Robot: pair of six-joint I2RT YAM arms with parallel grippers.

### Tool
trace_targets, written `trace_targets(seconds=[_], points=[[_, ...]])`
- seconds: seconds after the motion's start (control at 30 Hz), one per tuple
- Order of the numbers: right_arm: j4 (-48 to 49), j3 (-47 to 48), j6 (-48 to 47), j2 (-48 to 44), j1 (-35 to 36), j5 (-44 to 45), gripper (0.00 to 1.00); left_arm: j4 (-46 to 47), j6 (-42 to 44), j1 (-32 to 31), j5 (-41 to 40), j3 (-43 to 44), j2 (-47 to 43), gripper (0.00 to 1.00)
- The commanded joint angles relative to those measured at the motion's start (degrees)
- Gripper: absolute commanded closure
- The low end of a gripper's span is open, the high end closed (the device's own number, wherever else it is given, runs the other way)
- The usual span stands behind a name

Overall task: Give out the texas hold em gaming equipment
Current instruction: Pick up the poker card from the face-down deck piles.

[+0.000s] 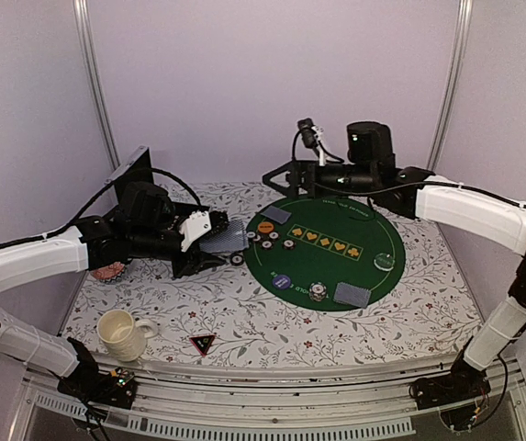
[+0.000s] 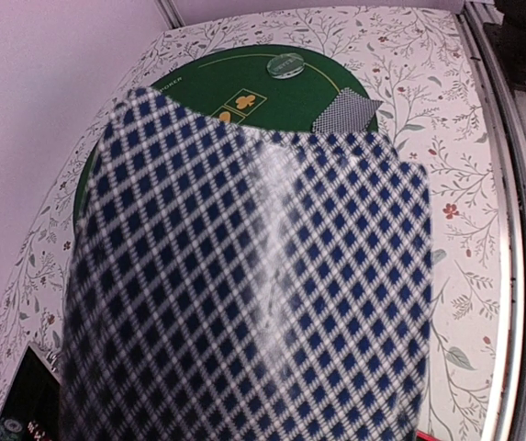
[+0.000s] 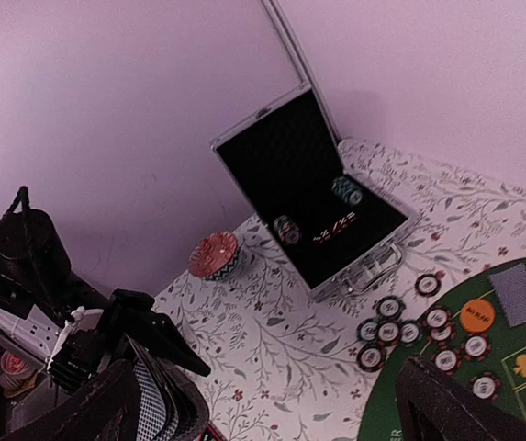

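My left gripper (image 1: 206, 246) is shut on a fanned pack of playing cards (image 1: 227, 240) just left of the round green mat (image 1: 336, 272). In the left wrist view their blue-and-white checked backs (image 2: 244, 276) fill the frame and hide the fingers. My right gripper (image 1: 281, 180) hangs open and empty over the mat's far left edge, its dark fingertips (image 3: 455, 404) at the bottom corners of the right wrist view. Single cards (image 1: 276, 215) (image 1: 352, 294) lie on the mat. Poker chips (image 1: 272, 236) (image 3: 391, 326) cluster at the mat's left edge by the orange button (image 1: 264, 226). The blue button (image 1: 282, 281) is on the mat. A black triangular marker (image 1: 202, 344) lies near the front.
An open silver case (image 3: 318, 202) with some chips inside stands at the back left. A pink patterned dish (image 3: 215, 254) sits near it. A cream mug (image 1: 120, 333) stands at the front left. A clear round button (image 1: 385, 262) lies on the mat's right side.
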Motion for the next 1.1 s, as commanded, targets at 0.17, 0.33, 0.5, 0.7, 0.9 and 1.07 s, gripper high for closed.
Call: trace_targets(seconds=[0.17,0.33,0.5,0.7,0.9,1.07], points=[[-12.6,9.7,-1.0,10.2,8.2,-8.3,0.01,0.5,-0.1,0.3,0.5,-0.2,0.7,0.6],[-12.8,9.4,-2.1,11.4,8.6,-6.8,0.01,0.5,-0.2,0.3,0.7,-0.1,0.7,0.6],[-13.2,10.6,-1.3,14.0,8.9,-5.1,0.0,0.7,-0.6,0.3,1.8,0.0,0.6,0.6],[-15.7,11.1,-2.3,13.8,9.0,-3.7,0.06,1.0,-0.8,0.3,2.4,0.0,0.3,0.61],[-19.6,11.6,-4.3,12.1,8.5,-2.6,0.21,1.1,-1.0,0.3,2.6,0.0,0.3,0.61],[-23.2,14.1,-5.4,12.8,8.5,-2.5,0.32,1.2,-1.1,0.3,2.5,0.1,0.4,0.61]])
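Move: The face-down deck, already held by the left hand, lies about 11 cm to the right hand's left, 7 cm back and 10 cm below it; its middle is barely 2 cm right of the left hand point and 1 cm ahead. On the table, some 30 cm below the right hand, the cluster of black chips sits 8 cm ahead and 5 cm left, the orange button 16 cm ahead and straight below sideways, and the small blind button 4 cm back, 3 cm right. Down, left and back together, the right hand sweeps quickly to the deck's outer end, then eases lower, about 10 cm down, 7 cm left and 5 cm back in all. The wrist turns some 25 degrees, tipping the fingers down, and the wide-open fingers close by over a quarter around that end, one fingertip coming to rest on the patterned back. The left hand keeps its hold and stays nearly still. ##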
